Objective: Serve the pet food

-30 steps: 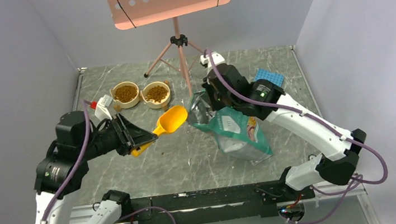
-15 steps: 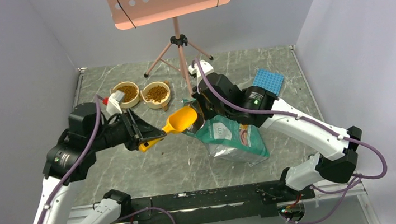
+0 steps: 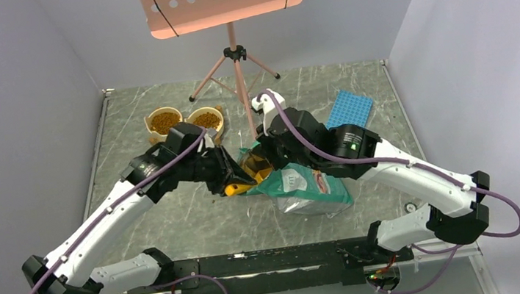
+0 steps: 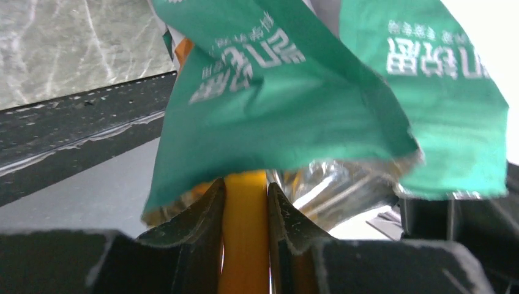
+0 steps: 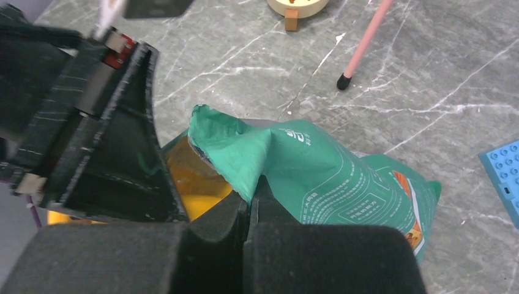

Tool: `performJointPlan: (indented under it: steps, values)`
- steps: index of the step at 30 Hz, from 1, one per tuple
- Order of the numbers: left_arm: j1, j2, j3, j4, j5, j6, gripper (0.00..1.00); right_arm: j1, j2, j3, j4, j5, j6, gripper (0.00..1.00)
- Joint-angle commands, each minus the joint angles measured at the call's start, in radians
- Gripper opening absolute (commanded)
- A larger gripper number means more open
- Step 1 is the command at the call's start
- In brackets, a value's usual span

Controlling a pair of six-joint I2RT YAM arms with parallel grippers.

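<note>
Brown pet food (image 3: 164, 119) fills two cream bowls (image 3: 149, 124) at the back left. A teal-green bag (image 3: 306, 186) lies at mid-table. My right gripper (image 3: 267, 159) is shut on the edge of its torn mouth and holds it open; the pinch shows in the right wrist view (image 5: 253, 196). My left gripper (image 3: 237, 179) is shut on the handle of a yellow scoop (image 4: 245, 233). The scoop's head (image 5: 196, 184) is inside the bag's mouth, under the teal flap (image 4: 275, 104). Any pet food inside the bag is hidden.
A pink music stand's tripod (image 3: 235, 54) stands behind the bag, one leg (image 5: 367, 40) ending close to it. A blue studded plate (image 3: 349, 109) lies at the back right. Grey walls close in both sides.
My left arm has swung right and pushed the scoop from open air into the bag's mouth. The right gripper has shifted the bag's mouth slightly left and nearer.
</note>
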State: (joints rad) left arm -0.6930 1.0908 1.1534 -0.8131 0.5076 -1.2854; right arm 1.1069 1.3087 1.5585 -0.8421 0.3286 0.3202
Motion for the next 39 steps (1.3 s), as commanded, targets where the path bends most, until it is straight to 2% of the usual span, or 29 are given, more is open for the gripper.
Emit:
performJointPlan:
  steps: [1,4,9,10,13,16,18,19,26,28,32,39]
  values:
    - [-0.078,0.034,-0.072,0.123,-0.089,-0.363,0.0,0.011,-0.102,0.014,0.221,-0.009,0.051,0.0]
    - [-0.111,0.135,-0.106,0.184,-0.083,-0.408,0.0,0.011,-0.119,0.004,0.22,0.003,0.075,0.0]
    - [-0.139,0.444,0.039,0.1,-0.103,-0.198,0.0,0.01,-0.133,0.012,0.184,0.024,0.094,0.0]
    - [-0.142,0.49,0.055,0.123,-0.076,-0.162,0.0,0.01,-0.141,0.006,0.183,0.028,0.099,0.0]
    - [-0.148,0.546,0.017,0.327,-0.009,-0.083,0.0,0.009,-0.171,-0.027,0.182,0.041,0.111,0.0]
    - [-0.143,0.498,-0.097,0.618,0.025,-0.057,0.0,0.005,-0.202,-0.052,0.169,0.064,0.118,0.0]
    - [-0.138,0.436,-0.181,0.888,0.047,-0.058,0.0,0.0,-0.228,-0.067,0.16,0.082,0.118,0.0]
    - [-0.134,0.405,-0.213,0.975,0.058,-0.054,0.0,-0.003,-0.241,-0.075,0.157,0.094,0.118,0.0]
    - [-0.063,0.236,-0.406,1.426,0.182,-0.165,0.0,-0.062,-0.302,-0.12,0.128,0.153,0.114,0.0]
    - [-0.044,0.195,-0.453,1.499,0.205,-0.194,0.0,-0.087,-0.312,-0.124,0.131,0.171,0.117,0.0]
    - [-0.032,0.079,-0.488,1.404,0.237,-0.167,0.0,-0.132,-0.296,-0.097,0.136,0.184,0.105,0.0]
    - [-0.007,-0.172,-0.445,0.881,0.177,-0.011,0.0,-0.146,-0.267,-0.057,0.133,0.237,0.05,0.0]
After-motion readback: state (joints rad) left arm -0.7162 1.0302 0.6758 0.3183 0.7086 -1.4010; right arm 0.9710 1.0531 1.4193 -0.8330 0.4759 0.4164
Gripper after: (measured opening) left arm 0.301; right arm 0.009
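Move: The open mouth of the pet food bag is just beyond the left fingers, about 3 cm ahead, 4 cm to the right and 3 cm below, with the held scoop already entering; the bag's body lies some 18 cm right and 14 cm below. The nearer food bowl stands roughly 21 cm ahead, 11 cm left and 20 cm below. From the right hand, which pinches the rim, the mouth is about 4 cm back, 3 cm left and 4 cm below. The left hand, keeping its grip on the scoop handle, drives the scoop rightward into the bag about 12 cm while sinking some 5 cm and edging forward, then rolls so its right-pointing fingers tip up some 30 degrees and draws back left, rising about 7 cm. Meanwhile the right hand keeps the bag's rim pinched and carries it about 9 cm to the right, turning clockwise and lifting slightly towards the end. ##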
